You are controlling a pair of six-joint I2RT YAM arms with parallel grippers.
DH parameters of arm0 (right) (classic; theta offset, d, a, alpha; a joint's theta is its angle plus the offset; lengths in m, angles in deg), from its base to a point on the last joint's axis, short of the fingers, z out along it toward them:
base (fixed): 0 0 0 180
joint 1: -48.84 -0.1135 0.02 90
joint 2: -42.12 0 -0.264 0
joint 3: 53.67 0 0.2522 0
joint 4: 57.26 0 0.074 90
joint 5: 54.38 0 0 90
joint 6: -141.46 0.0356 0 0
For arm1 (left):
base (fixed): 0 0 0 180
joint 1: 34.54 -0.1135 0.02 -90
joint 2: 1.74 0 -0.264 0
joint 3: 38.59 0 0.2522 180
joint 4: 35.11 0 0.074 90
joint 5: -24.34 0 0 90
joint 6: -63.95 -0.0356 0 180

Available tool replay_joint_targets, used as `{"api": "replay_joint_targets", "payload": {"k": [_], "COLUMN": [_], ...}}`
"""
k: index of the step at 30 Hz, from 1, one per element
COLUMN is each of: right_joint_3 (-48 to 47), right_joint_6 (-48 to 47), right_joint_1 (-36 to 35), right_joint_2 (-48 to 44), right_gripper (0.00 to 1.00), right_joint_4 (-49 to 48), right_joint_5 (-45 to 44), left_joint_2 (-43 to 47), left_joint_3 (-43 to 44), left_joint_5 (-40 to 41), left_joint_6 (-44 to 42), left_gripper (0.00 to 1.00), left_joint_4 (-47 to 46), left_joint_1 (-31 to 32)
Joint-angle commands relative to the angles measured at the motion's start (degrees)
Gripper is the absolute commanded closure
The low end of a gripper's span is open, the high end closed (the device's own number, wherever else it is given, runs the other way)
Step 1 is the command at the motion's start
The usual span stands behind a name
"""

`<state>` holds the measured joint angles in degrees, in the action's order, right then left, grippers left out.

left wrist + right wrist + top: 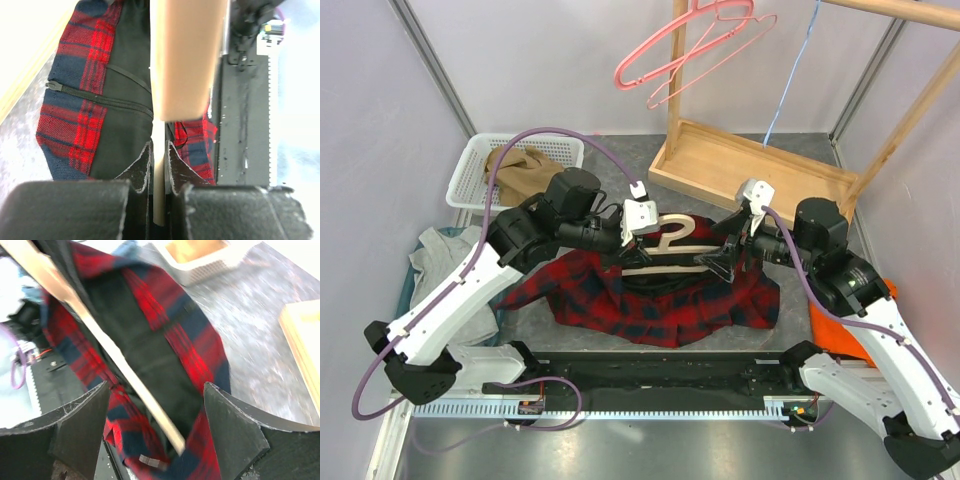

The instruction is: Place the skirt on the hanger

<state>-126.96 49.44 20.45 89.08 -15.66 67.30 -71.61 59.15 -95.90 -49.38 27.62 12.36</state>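
The tan skirt [520, 166] lies bunched in a white basket [467, 172] at the back left, away from both grippers. The pink hanger [692, 48] hangs on the wooden rack at the top. My left gripper [632, 240] [159, 156] is shut on the thin edge of a pale wooden hanger [667, 236] [185, 55], which lies in the red plaid garment [655, 300] [80, 100]. My right gripper [725, 262] [156, 386] stands open over the plaid cloth [170, 315], with the wooden hanger's bar [125, 370] passing between its fingers untouched.
The rack's wooden base tray [750, 165] [305, 330] stands at the back right, and a light-blue cord [790, 90] hangs above it. A grey garment [445, 255] lies at the left and an orange cloth [830, 325] under the right arm. The basket [210, 265] shows in the right wrist view.
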Motion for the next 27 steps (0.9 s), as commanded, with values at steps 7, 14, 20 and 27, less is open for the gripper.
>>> {"api": "replay_joint_targets", "payload": {"k": [7, 14, 20, 27], "right_joint_3": [-2.8, 0.4, 1.4, 4.6], "right_joint_6": [-5.7, -4.8, -3.1, 0.5], "right_joint_1": [0.0, 0.0, 0.0, 0.0], "right_joint_2": [3.7, 2.3, 1.8, 0.4], "right_gripper": [0.20, 0.49, 1.00, 1.00], "right_joint_4": [1.9, 4.9, 4.5, 0.0], "right_joint_5": [15.9, 15.6, 10.1, 0.3], "left_joint_2": [0.2, 0.3, -0.4, -0.2], "left_joint_3": [3.7, 3.2, 2.3, -0.5], "left_joint_5": [-9.4, -9.0, -5.7, 21.9], "left_joint_6": [-4.0, -4.7, -2.3, 5.6], "left_gripper": [0.98, 0.98, 0.95, 0.07], "left_joint_4": [-2.0, -1.6, -3.6, -10.6], "left_joint_1": [0.0, 0.0, -0.1, 0.0]}}
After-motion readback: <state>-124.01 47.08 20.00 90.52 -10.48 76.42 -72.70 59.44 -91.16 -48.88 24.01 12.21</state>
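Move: My open right hand is going for the right end of the wooden hanger, about 4 cm back, 2 cm left and 2 cm below it. From that hand the hanger's hook stands roughly 5 cm ahead and 7 cm left, and the bulk of the skirt some 5 cm back, 9 cm left and 10 cm below. My left hand still pinches the hanger's left end; the right end lies some 12 cm to its right and 2 cm back. I draw my right hand back about 4.5 cm, slightly left and down, turning it some 15 degrees counter-clockwise, and shut its fingers on the hanger's right end while my left, easing back a little, keeps the left end. Then I open my left fingers nearly wide, let go and move them about 4 cm forward, as my right lowers a bit and edges forward again. ##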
